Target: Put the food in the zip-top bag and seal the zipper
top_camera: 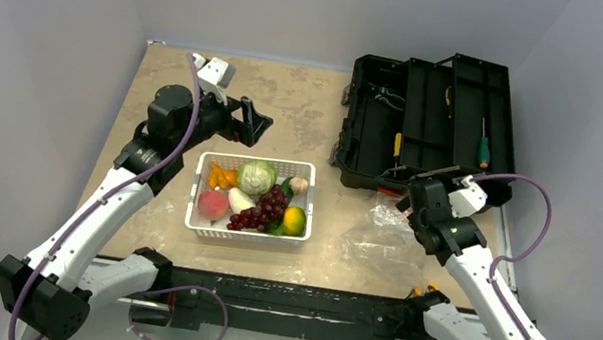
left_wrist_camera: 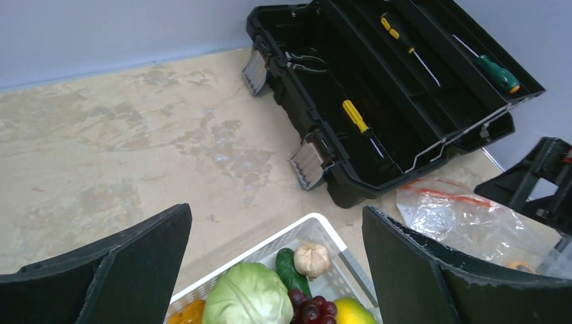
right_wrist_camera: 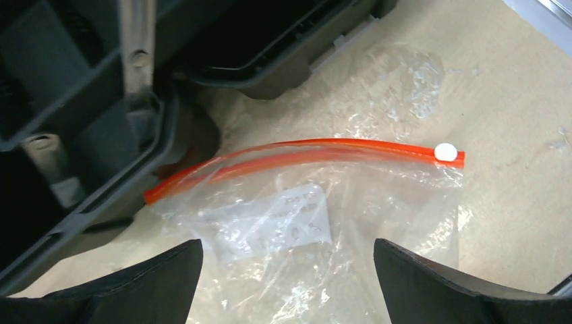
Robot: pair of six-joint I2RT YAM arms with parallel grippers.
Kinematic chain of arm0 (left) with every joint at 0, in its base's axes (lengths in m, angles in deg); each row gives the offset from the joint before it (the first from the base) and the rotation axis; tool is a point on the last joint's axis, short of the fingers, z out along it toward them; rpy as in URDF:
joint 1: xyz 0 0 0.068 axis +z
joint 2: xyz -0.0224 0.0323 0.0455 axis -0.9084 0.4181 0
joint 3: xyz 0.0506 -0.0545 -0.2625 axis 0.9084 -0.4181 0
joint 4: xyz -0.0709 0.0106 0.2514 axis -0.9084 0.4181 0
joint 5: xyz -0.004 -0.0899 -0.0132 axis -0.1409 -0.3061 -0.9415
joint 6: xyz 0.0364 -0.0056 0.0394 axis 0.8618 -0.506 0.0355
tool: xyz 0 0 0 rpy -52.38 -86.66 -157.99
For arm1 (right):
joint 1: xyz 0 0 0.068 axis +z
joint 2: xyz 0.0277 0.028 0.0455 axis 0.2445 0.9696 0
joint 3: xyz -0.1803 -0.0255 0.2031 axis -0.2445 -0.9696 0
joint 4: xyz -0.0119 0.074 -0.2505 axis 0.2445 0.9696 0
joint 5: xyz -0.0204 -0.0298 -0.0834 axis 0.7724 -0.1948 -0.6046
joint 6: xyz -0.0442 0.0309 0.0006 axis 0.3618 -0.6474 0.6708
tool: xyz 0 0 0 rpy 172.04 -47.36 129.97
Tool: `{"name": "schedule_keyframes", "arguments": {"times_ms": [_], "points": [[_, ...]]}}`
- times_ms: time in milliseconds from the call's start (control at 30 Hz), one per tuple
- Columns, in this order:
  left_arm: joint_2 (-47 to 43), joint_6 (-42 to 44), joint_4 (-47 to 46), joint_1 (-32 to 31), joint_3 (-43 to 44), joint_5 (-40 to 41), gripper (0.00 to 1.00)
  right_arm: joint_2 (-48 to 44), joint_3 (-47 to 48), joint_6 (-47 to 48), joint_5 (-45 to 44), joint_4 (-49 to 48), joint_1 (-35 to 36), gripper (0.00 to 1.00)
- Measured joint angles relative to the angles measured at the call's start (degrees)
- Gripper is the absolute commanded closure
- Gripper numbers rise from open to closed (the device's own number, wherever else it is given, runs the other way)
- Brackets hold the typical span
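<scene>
The food lies in a white basket [top_camera: 308, 174]: green cabbage [top_camera: 256, 176], purple grapes [top_camera: 263, 209], pink peach [top_camera: 212, 204], white radish [top_camera: 240, 200], yellow-green mango [top_camera: 294, 219], garlic bulb [top_camera: 298, 185], orange pieces [top_camera: 221, 177], and a cucumber [left_wrist_camera: 289, 266]. The clear zip-top bag [top_camera: 379, 232] lies flat on the table right of the basket. Its orange-red zipper [right_wrist_camera: 303, 154] has a white slider [right_wrist_camera: 444, 152] at one end. My left gripper [top_camera: 252, 123] is open above the basket's far edge. My right gripper [right_wrist_camera: 287, 270] is open just above the bag.
An open black toolbox [top_camera: 427, 121] with screwdrivers and pliers stands at the back right, close to the bag's mouth. Grey walls enclose the tan table [top_camera: 291, 96] on three sides.
</scene>
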Motion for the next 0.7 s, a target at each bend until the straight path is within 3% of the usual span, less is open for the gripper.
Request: {"name": "schedule_keyframes", "arguments": {"times_ms": [233, 333, 433, 567, 700], "points": [[3.9, -2.6, 0.3, 0.0, 0.8, -5.7, 0.03, 7.0, -2.0, 0.1, 0.9, -1.7, 0.0, 0.02], [4.4, -3.4, 0.3, 0.0, 0.8, -7.0, 0.04, 8.5, -3.1, 1.5, 4.1, -3.9, 0.3, 0.10], [4.4, -3.7, 0.3, 0.0, 0.9, -7.9, 0.04, 8.3, -4.4, 3.1, 7.1, -6.1, 2.0, 0.30], [4.4, -4.1, 0.2, 0.0, 1.1, -8.4, 0.05, 7.6, -6.1, 4.9, 11.1, -9.1, 5.9, 0.67], [4.4, -4.1, 0.2, 0.0, 1.1, -8.9, 0.05, 7.6, -7.4, 5.7, 13.2, -11.1, 9.4, 0.87]]}}
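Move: To the right hand's left, roughly 8 cm off, 2 cm back and 9 cm below, lies the middle of the zip-top bag, flat on the table. From that hand the toolbox's middle is about 25 cm ahead, 5 cm left and 5 cm lower, the food basket's some 43 cm left, 2 cm ahead and 8 cm lower. From the left hand the bag is about 40 cm right, 11 cm back and 28 cm below. Sinking first, almost straight down, onto the zip-top bag, the open right hand then sweeps about 8 cm left towards the basket, still dropping a little, some 6 cm lower in all. It turns about 20 degrees counter-clockwise and tips down slightly while its fingers close most of the way, pinching a fold of the plastic between the tips. The left hand, still open, eases 3 cm right and slightly down. ##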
